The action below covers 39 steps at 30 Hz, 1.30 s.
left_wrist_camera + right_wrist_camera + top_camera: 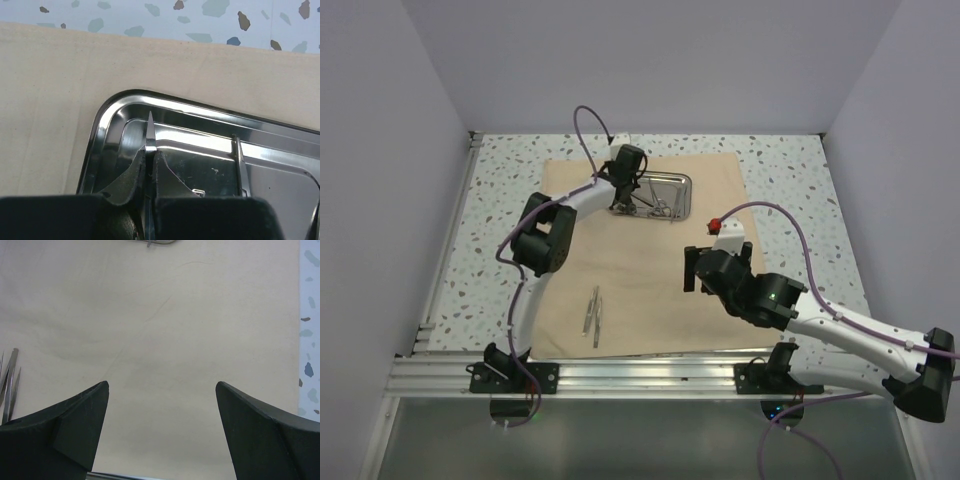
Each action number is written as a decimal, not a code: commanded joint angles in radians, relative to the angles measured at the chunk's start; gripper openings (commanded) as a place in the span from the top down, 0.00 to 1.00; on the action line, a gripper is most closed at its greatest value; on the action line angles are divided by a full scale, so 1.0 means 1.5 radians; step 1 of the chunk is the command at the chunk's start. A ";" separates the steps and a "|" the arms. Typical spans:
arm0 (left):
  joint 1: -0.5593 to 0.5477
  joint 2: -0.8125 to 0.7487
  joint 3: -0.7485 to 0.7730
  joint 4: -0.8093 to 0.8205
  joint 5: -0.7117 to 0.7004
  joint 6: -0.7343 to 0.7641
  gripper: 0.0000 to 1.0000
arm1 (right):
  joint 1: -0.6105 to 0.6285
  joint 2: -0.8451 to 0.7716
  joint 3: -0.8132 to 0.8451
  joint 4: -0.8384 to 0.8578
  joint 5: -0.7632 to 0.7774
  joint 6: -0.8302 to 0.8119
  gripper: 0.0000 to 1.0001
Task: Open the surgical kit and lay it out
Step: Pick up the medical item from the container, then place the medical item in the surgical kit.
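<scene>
The surgical kit's beige cloth (640,270) lies spread flat on the table. Its shiny steel tray (682,185) sits at the cloth's far edge with slim instruments (658,207) in it. My left gripper (623,203) reaches down into the tray's left end. In the left wrist view the left gripper (149,152) is shut on a slim pointed metal instrument (150,131) just inside the tray rim (112,105). Another thin instrument (240,165) lies to its right. My right gripper (162,390) hovers open over bare cloth, holding nothing.
Two slim metal tweezers (593,313) lie side by side on the cloth near its front left, also seen as tweezers (10,385) in the right wrist view. Speckled tabletop (790,170) borders the cloth. Grey walls enclose three sides, and an aluminium rail (640,375) runs along the front.
</scene>
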 commanded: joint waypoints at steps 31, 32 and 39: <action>-0.292 -0.389 -0.373 -0.090 -0.112 -0.146 1.00 | -0.074 -0.010 0.057 0.032 -0.033 -0.103 0.07; -0.310 -0.390 -0.380 -0.100 -0.121 -0.161 1.00 | -0.074 -0.015 0.057 0.029 -0.032 -0.101 0.07; -0.428 -0.407 -0.439 -0.203 -0.209 -0.309 1.00 | -0.075 -0.038 0.050 0.007 -0.033 -0.085 0.07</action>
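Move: The left hand already grips a ring-handled medical item in the tray. The likely laying spot on the bare drape is about 35 cm back and 2 cm right. The two laid forceps are some 37 cm back and 7 cm left of the hand; the tray's middle is about 6 cm right and 2 cm back. From the raised right hand, that spot is roughly 16 cm left, level fore-and-aft, 16 cm below. Up first, by some 10 cm, the left hand lifts the pinched item out of the tray. It then sweeps back about 30 cm and right about 9, sinking most of that height again as the wrist turns some 15 degrees clockwise, fingers still shut. The open, empty right hand eases up, right and a little forward by a few centimetres. ##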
